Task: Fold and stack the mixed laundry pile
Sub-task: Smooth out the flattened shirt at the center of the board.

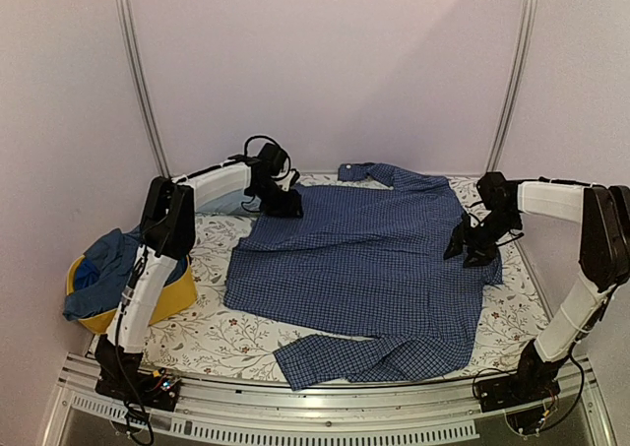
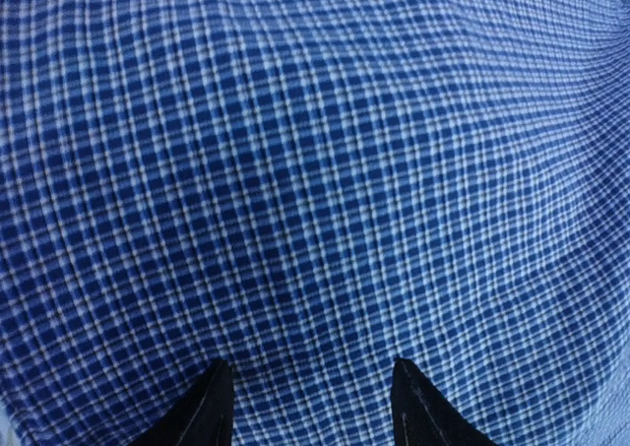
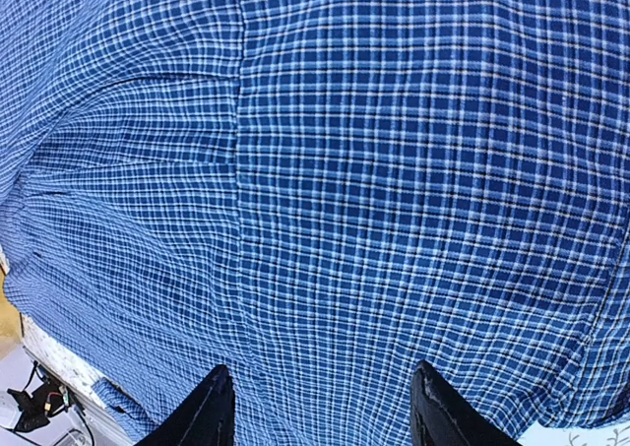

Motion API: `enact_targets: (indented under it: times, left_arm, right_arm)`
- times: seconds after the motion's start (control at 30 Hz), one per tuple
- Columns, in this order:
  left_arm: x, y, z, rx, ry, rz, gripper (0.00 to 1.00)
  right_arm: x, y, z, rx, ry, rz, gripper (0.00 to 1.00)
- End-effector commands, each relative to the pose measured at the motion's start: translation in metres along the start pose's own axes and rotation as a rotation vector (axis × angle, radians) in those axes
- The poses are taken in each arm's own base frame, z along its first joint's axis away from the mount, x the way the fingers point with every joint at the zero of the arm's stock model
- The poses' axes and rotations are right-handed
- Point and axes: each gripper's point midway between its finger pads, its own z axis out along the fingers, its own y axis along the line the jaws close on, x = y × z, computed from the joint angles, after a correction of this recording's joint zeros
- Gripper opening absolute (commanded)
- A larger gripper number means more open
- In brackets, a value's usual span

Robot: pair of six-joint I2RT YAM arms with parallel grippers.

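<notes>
A navy-and-white checked collared shirt [image 1: 364,269] lies spread flat on the floral table cover [image 1: 212,328], collar at the right side and one sleeve folded across near the front edge. My left gripper [image 1: 282,204] rests at the shirt's far left corner. In its wrist view the shirt [image 2: 315,170] fills the frame and the gripper [image 2: 310,392] is open, tips apart just above the cloth. My right gripper [image 1: 474,249] is at the shirt's right edge. It is open over the checked fabric [image 3: 413,170], next to a vertical seam [image 3: 241,220]. More of the laundry pile, darker blue clothes [image 1: 103,269], hangs from the basket.
The yellow fabric basket [image 1: 177,298] stands at the table's left edge beside the left arm. Two metal poles [image 1: 143,82] rise at the back against the wall. A metal rail [image 1: 325,407] runs along the front edge. Cables [image 3: 34,402] show past the table's side in the right wrist view.
</notes>
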Motion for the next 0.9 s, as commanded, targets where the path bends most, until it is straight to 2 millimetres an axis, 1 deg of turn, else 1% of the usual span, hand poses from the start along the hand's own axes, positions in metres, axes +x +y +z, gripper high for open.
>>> enact_targets:
  times: [0.0, 0.07, 0.17, 0.23, 0.3, 0.37, 0.43, 0.5, 0.53, 0.57, 0.6, 0.67, 0.7, 0.73, 0.83, 0.87]
  left_arm:
    - [0.02, 0.009, 0.037, -0.047, 0.082, 0.012, 0.52]
    - [0.018, 0.015, 0.05, -0.026, 0.067, -0.025, 0.52]
    - [0.001, 0.019, 0.062, 0.028, 0.009, -0.075, 0.52]
    - [-0.019, 0.018, 0.065, 0.105, -0.06, -0.119, 0.54]
    - [-0.047, 0.02, 0.06, 0.167, -0.158, -0.149, 0.56]
    - [-0.078, 0.026, 0.045, 0.204, -0.264, -0.177, 0.59]
    - [-0.109, 0.029, 0.02, 0.222, -0.374, -0.176, 0.63]
    - [-0.135, 0.033, -0.013, 0.22, -0.458, -0.166, 0.64]
    - [-0.148, 0.031, -0.036, 0.216, -0.498, -0.153, 0.66]
    - [-0.157, 0.029, -0.055, 0.207, -0.525, -0.136, 0.7]
    - [-0.162, 0.025, -0.072, 0.196, -0.542, -0.113, 0.73]
    - [-0.164, 0.02, -0.102, 0.174, -0.554, -0.081, 0.77]
    - [-0.16, 0.02, -0.109, 0.156, -0.542, -0.077, 0.79]
    - [-0.157, 0.018, -0.121, 0.141, -0.538, -0.07, 0.82]
    - [-0.136, 0.021, -0.144, 0.081, -0.503, -0.065, 0.9]
    - [-0.119, 0.023, -0.14, 0.06, -0.469, -0.06, 0.94]
  right_arm:
    - [-0.001, 0.013, -0.005, -0.06, 0.004, -0.025, 0.59]
    - [0.004, 0.013, -0.003, -0.066, 0.02, -0.025, 0.59]
    - [0.004, 0.01, 0.0, -0.052, 0.027, -0.027, 0.59]
    - [0.0, 0.01, 0.004, -0.052, 0.03, -0.03, 0.59]
    - [-0.004, 0.012, 0.006, -0.062, 0.036, -0.027, 0.58]
    - [-0.007, 0.014, 0.009, -0.069, 0.044, -0.031, 0.57]
    - [-0.009, 0.018, 0.009, -0.082, 0.047, -0.041, 0.57]
    - [-0.01, 0.02, 0.01, -0.094, 0.051, -0.049, 0.56]
    - [-0.008, 0.019, 0.012, -0.094, 0.06, -0.048, 0.56]
    - [-0.006, 0.016, 0.018, -0.087, 0.078, -0.04, 0.56]
    - [-0.005, 0.011, 0.023, -0.072, 0.089, -0.035, 0.57]
    - [-0.004, -0.002, 0.034, -0.056, 0.114, -0.002, 0.57]
    - [-0.005, -0.011, 0.041, -0.049, 0.13, 0.023, 0.57]
    - [-0.007, -0.018, 0.045, -0.038, 0.131, 0.041, 0.57]
    - [-0.019, -0.047, 0.05, 0.018, 0.112, 0.085, 0.57]
    - [-0.024, -0.06, 0.051, 0.027, 0.112, 0.107, 0.57]
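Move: The left hand rests low on the plaid shirt; the shirt's far edge at its left end lies about 13 cm straight ahead at fingertip height. The folded light-blue shirt sits some 19 cm left and 10 cm farther out, and the cuff of the plaid sleeve about 24 cm right and 18 cm ahead. The right hand has the plaid shirt's right side straight below it, roughly 5 cm down, with a sleeve bulge about 8 cm right and 3 cm back. Forward along the plaid shirt, the left hand sweeps its low fingertips about 11 cm towards the far edge, drifting slightly right, then back left, while its left side dips some 20 degrees. It then lifts clear of the cloth, about 11 cm up, drawing slightly back with fingers opening wide. The right hand, half open, hovers, then sinks about 4 cm onto the shirt's right side. ##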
